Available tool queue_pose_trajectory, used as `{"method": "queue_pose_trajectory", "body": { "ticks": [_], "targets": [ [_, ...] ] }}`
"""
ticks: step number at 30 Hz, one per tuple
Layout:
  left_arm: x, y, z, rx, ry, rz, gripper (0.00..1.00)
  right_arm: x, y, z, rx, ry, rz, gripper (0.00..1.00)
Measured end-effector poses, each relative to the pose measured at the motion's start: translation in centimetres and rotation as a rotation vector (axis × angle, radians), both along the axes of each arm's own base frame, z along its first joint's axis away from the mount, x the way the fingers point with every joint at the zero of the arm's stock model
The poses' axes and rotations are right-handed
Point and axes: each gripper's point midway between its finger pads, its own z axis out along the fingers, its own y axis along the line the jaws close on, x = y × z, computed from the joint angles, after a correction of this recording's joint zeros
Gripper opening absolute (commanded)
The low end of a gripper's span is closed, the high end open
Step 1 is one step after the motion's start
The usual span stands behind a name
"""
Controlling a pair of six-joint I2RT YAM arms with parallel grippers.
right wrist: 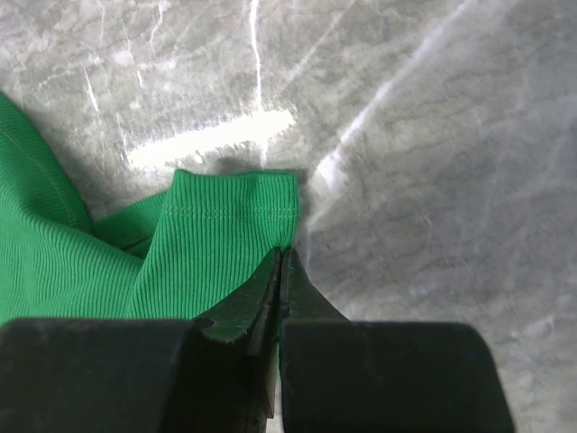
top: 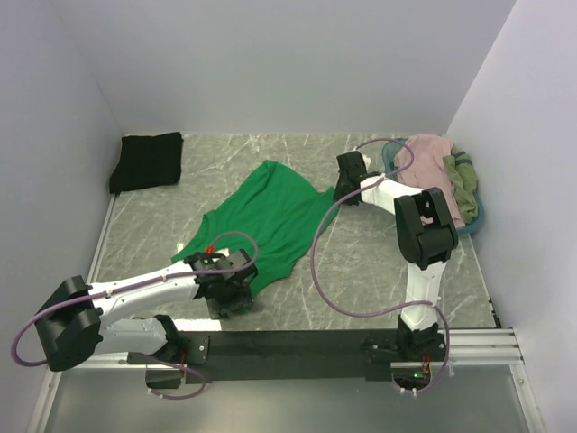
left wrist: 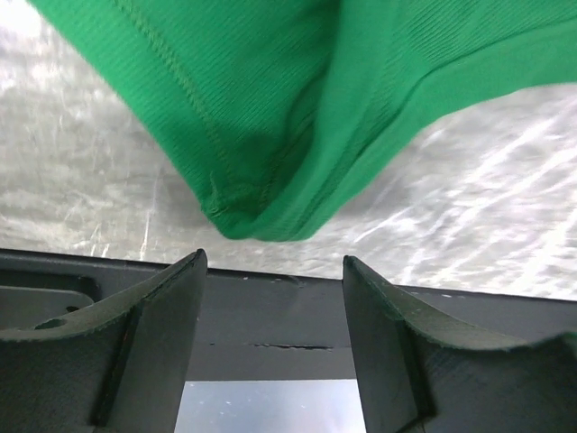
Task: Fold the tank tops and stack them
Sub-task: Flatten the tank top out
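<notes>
A bright green tank top (top: 270,221) lies spread out and crumpled in the middle of the table. My left gripper (top: 230,302) hangs open just off its near corner; in the left wrist view that green corner (left wrist: 270,108) sits beyond the fingertips (left wrist: 171,307), with nothing between the jaws of the left gripper (left wrist: 270,262). My right gripper (top: 343,192) is at the far right strap. In the right wrist view the jaws of the right gripper (right wrist: 282,254) are shut, pinching the edge of the green strap (right wrist: 207,244). A black tank top (top: 146,161) lies folded at the far left.
A teal basket (top: 475,216) stands at the far right, with a dusty pink top (top: 433,158) and an olive top (top: 464,180) heaped in it. White walls close in the marble table (top: 361,262). A black rail (top: 297,347) runs along the near edge.
</notes>
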Motion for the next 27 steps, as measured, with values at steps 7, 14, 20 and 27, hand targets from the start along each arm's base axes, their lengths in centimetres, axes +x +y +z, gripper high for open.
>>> {"method": "queue_pose_trajectory", "body": {
  "ticks": [7,14,20,27],
  "targets": [
    [0.6,1.0,-0.9,0.057,-0.045,0.086,0.61,-0.6,-0.4,1.9,-0.002,-0.026,-0.007,0.0],
    [2.2,0.6,-1.7,0.065,-0.1,0.152,0.31,-1.5,-0.7,3.9,0.007,-0.06,-0.009,0.0],
    [2.5,1.0,-2.1,0.07,-0.119,0.184,0.01,-2.4,-1.1,4.5,0.005,-0.062,-0.012,0.0],
    [10.4,3.7,6.1,-0.023,-0.333,0.345,0.01,-2.7,-1.9,7.7,-0.001,-0.106,-0.03,0.0]
  ]
}}
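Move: The near end of the tank top lies just in front of the left hand's open fingers, about 2 cm ahead, 1 cm left and 3 cm below; the cloth's left corner is roughly 13 cm ahead and 14 cm left. The right hand already pinches the right corner: from it that near end is some 33 cm back and 26 cm left, the far corner about 11 cm ahead and 19 cm left, the laundry basket about 25 cm right and 3 cm ahead. Forward and down by a couple of centimetres, the left hand closes its fingers on the near end of the tank top, then carries it fast up and forward about 8 cm each way, drifting left, turning some 20 degrees counter-clockwise with fingertips swinging forward. The right hand keeps its pinch and raises its corner about 8 cm, easing slightly back and right. ##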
